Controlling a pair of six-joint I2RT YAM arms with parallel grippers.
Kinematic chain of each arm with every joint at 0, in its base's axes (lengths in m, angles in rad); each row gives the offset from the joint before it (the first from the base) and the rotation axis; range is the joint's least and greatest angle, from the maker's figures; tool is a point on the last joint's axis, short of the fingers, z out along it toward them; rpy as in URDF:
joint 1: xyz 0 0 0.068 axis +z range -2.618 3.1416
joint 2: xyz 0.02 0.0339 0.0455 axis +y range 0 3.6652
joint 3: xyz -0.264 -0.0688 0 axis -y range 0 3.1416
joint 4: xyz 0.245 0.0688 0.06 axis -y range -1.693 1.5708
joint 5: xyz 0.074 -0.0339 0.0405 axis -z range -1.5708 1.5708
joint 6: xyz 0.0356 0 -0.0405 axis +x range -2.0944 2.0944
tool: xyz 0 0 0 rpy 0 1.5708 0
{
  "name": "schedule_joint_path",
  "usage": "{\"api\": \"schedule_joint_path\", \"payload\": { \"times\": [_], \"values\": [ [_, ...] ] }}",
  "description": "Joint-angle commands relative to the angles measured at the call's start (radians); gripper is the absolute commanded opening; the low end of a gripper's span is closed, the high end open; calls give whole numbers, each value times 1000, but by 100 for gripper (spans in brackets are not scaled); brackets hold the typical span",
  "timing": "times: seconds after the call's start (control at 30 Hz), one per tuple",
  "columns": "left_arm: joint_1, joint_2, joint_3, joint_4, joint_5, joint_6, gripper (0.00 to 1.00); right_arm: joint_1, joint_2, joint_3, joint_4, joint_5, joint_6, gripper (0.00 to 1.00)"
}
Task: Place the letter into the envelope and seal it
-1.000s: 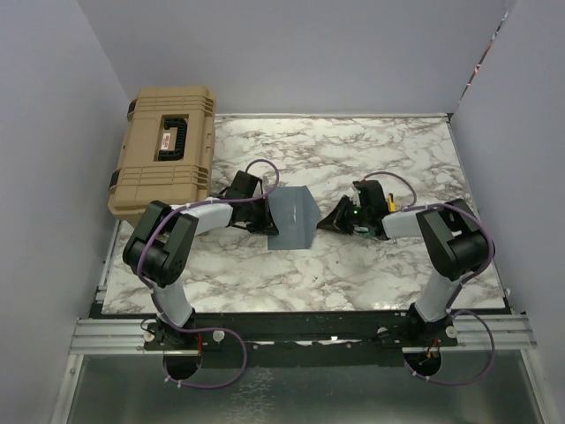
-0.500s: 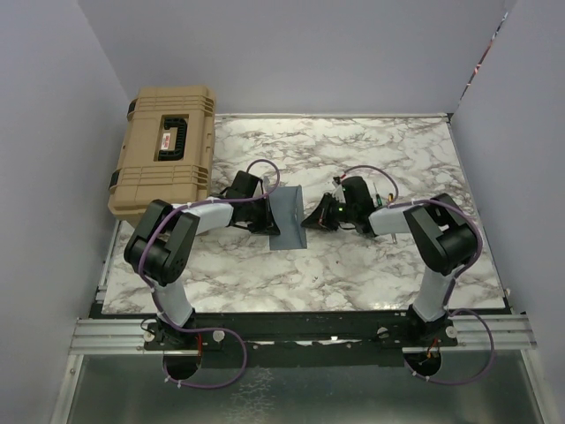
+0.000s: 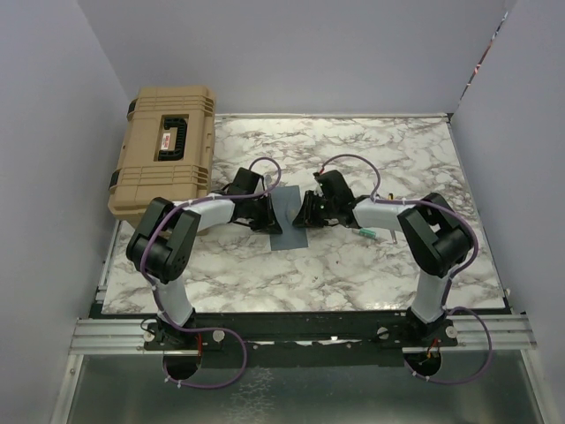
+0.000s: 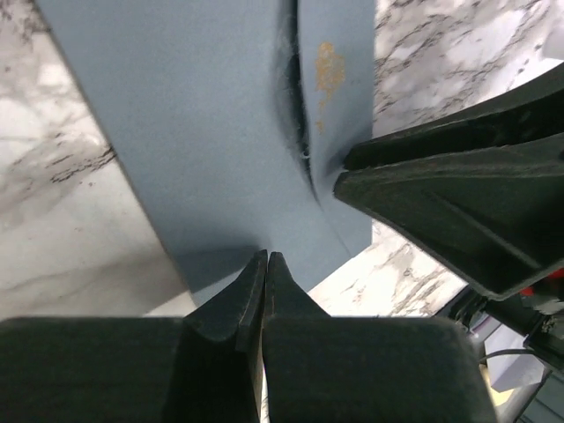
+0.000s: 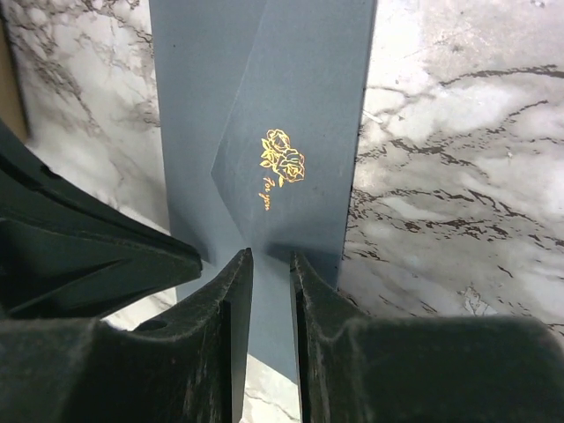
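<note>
The slate-blue envelope (image 3: 287,223) lies flat in the middle of the marble table. Its triangular flap (image 5: 286,132), printed with a gold rose, is folded down over the body. My left gripper (image 4: 266,257) is shut, with nothing between its fingers. Its tips rest on the envelope's (image 4: 203,132) left edge. My right gripper (image 5: 270,256) hovers low over the flap side of the envelope (image 5: 194,106), its jaws a narrow gap apart and holding nothing. In the top view the two grippers (image 3: 267,217) (image 3: 303,215) face each other across the envelope. The letter is hidden.
A big tan hard case (image 3: 164,159) stands at the table's back left, just beyond my left arm. Bare marble table (image 3: 371,274) spreads in front, and a few small things lie to the right. Grey walls close in the left, back and right sides.
My right gripper has swept left onto the envelope, and the flap that stuck out to the right now lies folded over. Its jaws have parted slightly. The left gripper stayed put.
</note>
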Motion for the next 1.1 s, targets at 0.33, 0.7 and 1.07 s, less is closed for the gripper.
{"api": "schedule_joint_path", "payload": {
  "times": [0.33,0.7,1.07],
  "values": [
    [22,125,255,85,71,-33,1,55,-8,-59,-138,286,-306,26],
    [20,353,356,101,85,48,1,55,-89,-105,-100,221,-370,26],
    [60,377,268,-9,69,11,0,57,-40,51,-194,234,-286,24]
  ]
}}
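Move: The envelope lies right under both hands with its flap already folded over from the right: its middle is about 4 cm ahead of the shut left fingers and 3 cm to their right, barely a centimetre below. From the part-open right fingers, on the flap, that middle is some 3 cm ahead and 2 cm to the left. The glue stick lies about 22 cm to the right of the right hand and 3 cm back, and the screwdriver roughly 28 cm to its right and 3 cm ahead. The left hand comes off the near left part of the envelope with its fingers shut, arcs about 9 cm forward and 5 cm right, rising some 6 cm on the way, then drops back down so the fingertips rest on the far part of the envelope at the flap's seam. Meanwhile the right fingers, still partly open, keep contact low on the flap and drag it 2 to 3 cm to the right as the wrist turns some 20 degrees, swinging the fingers to point less left and more forward. ##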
